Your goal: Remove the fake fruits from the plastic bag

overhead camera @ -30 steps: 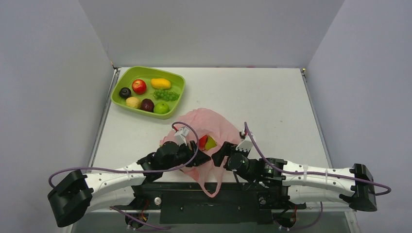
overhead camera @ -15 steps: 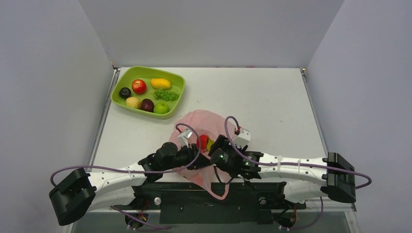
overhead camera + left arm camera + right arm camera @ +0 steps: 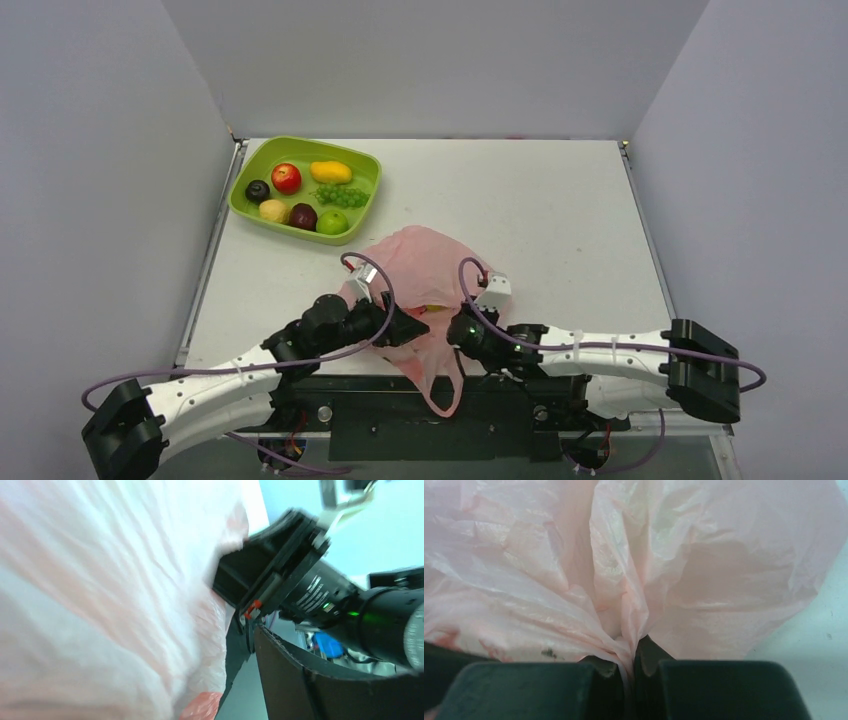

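The pink plastic bag (image 3: 428,262) lies crumpled near the table's front edge, one handle loop (image 3: 445,385) hanging over it. My right gripper (image 3: 457,326) is at the bag's near right side. In the right wrist view it is shut on a pinched fold of the plastic bag (image 3: 631,652). My left gripper (image 3: 405,326) is open at the bag's near left side. Its one visible finger (image 3: 325,685) stands apart from the plastic bag (image 3: 110,605), which hides the other. A yellow-red sliver of fruit (image 3: 432,308) shows between the grippers. Several fake fruits (image 3: 287,178) lie in the tray.
The lime-green tray (image 3: 362,160) stands at the back left with a mango (image 3: 331,172) and grapes (image 3: 340,195) among the fruits. Grey walls close in the table on three sides. My right arm's black wrist (image 3: 295,575) is close in front of the left gripper.
The right gripper moved left into the bag's edge and shut on a fold. The left gripper pulled back slightly and opened wider. The bag now covers most of the red and green fruit.
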You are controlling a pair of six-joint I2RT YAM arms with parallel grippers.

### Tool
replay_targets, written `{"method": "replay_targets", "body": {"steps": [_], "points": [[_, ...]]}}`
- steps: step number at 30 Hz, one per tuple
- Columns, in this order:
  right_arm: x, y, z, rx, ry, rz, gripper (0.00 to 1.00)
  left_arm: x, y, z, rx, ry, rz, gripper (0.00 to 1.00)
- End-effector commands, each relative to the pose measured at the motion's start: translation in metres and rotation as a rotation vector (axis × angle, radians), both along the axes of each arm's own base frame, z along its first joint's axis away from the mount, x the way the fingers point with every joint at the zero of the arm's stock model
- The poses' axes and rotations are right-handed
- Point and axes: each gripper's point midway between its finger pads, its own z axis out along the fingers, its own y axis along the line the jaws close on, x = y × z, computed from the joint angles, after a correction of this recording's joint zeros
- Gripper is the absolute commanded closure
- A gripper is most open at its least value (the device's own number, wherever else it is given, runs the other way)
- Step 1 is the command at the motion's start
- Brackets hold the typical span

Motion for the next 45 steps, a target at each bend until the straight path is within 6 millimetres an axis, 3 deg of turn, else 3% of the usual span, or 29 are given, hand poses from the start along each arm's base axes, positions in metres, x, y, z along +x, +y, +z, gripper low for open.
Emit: {"method": "replay_targets", "body": {"steps": [1, 6, 9, 12, 15, 25, 35, 41, 45], "points": [[-0.01, 0.029, 0.023, 0.208, -0.15, 0.279, 1.0, 0.022, 0.018, 0.018, 0.044, -0.074, 0.099, 0.27], [-0.02, 0.054, 0.061, 0.405, -0.242, 0.462, 1.0, 0.027, 0.012, 0.016, 0.041, -0.098, 0.08, 0.25], [-0.027, 0.064, 0.076, 0.512, -0.254, 0.502, 1.0, 0.03, 0.004, 0.0, 0.107, -0.092, 0.066, 0.27], [-0.031, 0.067, 0.068, 0.537, -0.226, 0.519, 1.0, 0.038, 0.003, -0.015, 0.186, -0.121, 0.11, 0.28], [-0.031, 0.067, 0.063, 0.544, -0.211, 0.519, 1.0, 0.056, 0.016, -0.026, 0.318, -0.179, 0.241, 0.27], [-0.03, 0.047, 0.035, 0.48, -0.148, 0.474, 1.0, 0.1, 0.022, -0.014, 0.392, -0.242, 0.466, 0.19], [-0.034, 0.02, 0.015, 0.49, -0.122, 0.441, 1.0, 0.136, -0.009, -0.02, 0.423, -0.282, 0.487, 0.17], [-0.037, 0.016, 0.012, 0.483, -0.118, 0.46, 1.0, 0.154, -0.032, -0.064, 0.494, -0.238, 0.479, 0.07], [-0.039, 0.011, 0.007, 0.478, -0.112, 0.46, 1.0, 0.145, -0.064, -0.068, 0.382, -0.22, 0.38, 0.06]]}}
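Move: The middle of the plastic bag's crumpled body lies about 13 cm ahead of the left hand, 3 cm to its right and some 9 cm below. A yellow-green fruit patch shows roughly 6 cm ahead of that hand, 2 cm right and 9 cm below; the bag's handle loop hangs about 12 cm back and 3 cm right, some 12 cm lower. From the right hand, already pinching the plastic, the body's middle is around 9 cm ahead, 5 cm left and 4 cm down. Forward and down into the bag goes the left hand: after a small lift it sinks, then reaches out about 15 cm in all, ending some 7 cm lower and a little right, its fingers spreading wider and its left side rolling up. The right hand keeps its shut pinch on the plastic, lifts it up and left about 5 cm while turning counter-clockwise some 25 degrees, left side rising, then eases back right and down, ending about 4 cm nearer the base. ##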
